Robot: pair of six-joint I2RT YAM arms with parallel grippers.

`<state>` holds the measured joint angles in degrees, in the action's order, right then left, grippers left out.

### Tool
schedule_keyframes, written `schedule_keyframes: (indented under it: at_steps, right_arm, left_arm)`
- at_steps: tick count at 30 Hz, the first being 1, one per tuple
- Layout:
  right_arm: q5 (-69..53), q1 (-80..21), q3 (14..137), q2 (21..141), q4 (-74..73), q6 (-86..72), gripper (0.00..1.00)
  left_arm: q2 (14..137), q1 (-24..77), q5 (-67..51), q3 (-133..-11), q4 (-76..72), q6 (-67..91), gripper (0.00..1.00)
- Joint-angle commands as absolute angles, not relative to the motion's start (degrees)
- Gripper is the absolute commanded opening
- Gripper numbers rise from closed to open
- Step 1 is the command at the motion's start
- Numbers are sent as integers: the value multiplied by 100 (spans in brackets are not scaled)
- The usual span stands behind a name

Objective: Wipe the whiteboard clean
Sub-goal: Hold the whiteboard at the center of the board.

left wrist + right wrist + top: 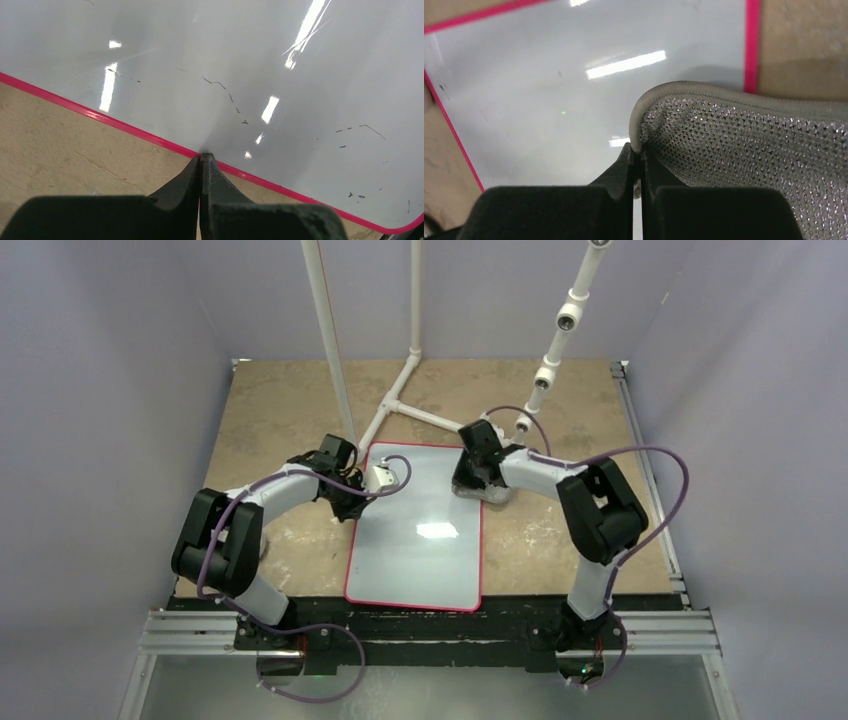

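The whiteboard (pixel 420 540), glossy white with a thin red border, lies flat between the two arms. Faint black marks (pixel 220 84) remain on its surface in the left wrist view. My left gripper (pixel 352 502) is shut with nothing in it, and its tips (pixel 202 156) rest on the board's red left edge. At the board's far right corner my right gripper (pixel 478 480) is shut on the rim of a grey-silver wrinkly pad (pixel 744 145). The pad (pixel 486 487) lies over the board's right edge (pixel 752 45), partly on the table.
White PVC pipes (pixel 400 390) rise from the far side of the brown tabletop (pixel 290 410), just behind the board. A jointed white pipe (pixel 556 335) stands behind the right arm. Purple walls enclose the table, with metal rails (pixel 640 440) at the right and near edges.
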<state>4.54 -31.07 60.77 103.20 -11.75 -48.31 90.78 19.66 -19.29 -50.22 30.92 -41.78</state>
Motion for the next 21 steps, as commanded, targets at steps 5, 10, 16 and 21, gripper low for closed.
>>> schedule_keyframes:
  at_steps: [5, 10, 16, 21]
  right_arm:
    - [1266, -3387, 7567, 11522, -1324, -4473, 0]
    - [1488, -3390, 6908, 10657, -1555, -4483, 0]
    - [2051, -3345, 6101, 9441, -2148, -4582, 0]
    - [2157, -3068, 5570, 8883, -2374, -4460, 0]
  left_arm:
    - [9419, 1942, -1413, -4717, 3468, -4316, 0]
    - [9180, 1934, -1140, -5031, 3614, -4023, 8]
    - [8551, 1934, -1165, -5425, 3955, -3734, 57]
    - [7886, 1925, -849, -5798, 4097, -3383, 79]
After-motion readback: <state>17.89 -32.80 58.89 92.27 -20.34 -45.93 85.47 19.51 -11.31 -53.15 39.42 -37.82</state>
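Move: The whiteboard's middle lies about 13 cm to the right of the left hand and 2 cm back; that hand's shut fingertips are on the left rim. From the left hand, a spare pad is some 21 cm left and 7 cm back, and the pipe frame's near-left joint is 15 cm straight ahead. From the right hand, the board's middle is about 10 cm left and 10 cm back, and the pinched eraser's middle 5 cm right and 3 cm back. Forward and left by about 6 cm goes the right hand, still pinching the eraser's end to finish a stroke near the board's far right part; it then turns back, sweeping right and backward while rising some 4 cm to the right rim. Late on, the left hand comes free of the left rim, shifting about 3 cm left and then up 3 cm as its fingers open well over halfway. ##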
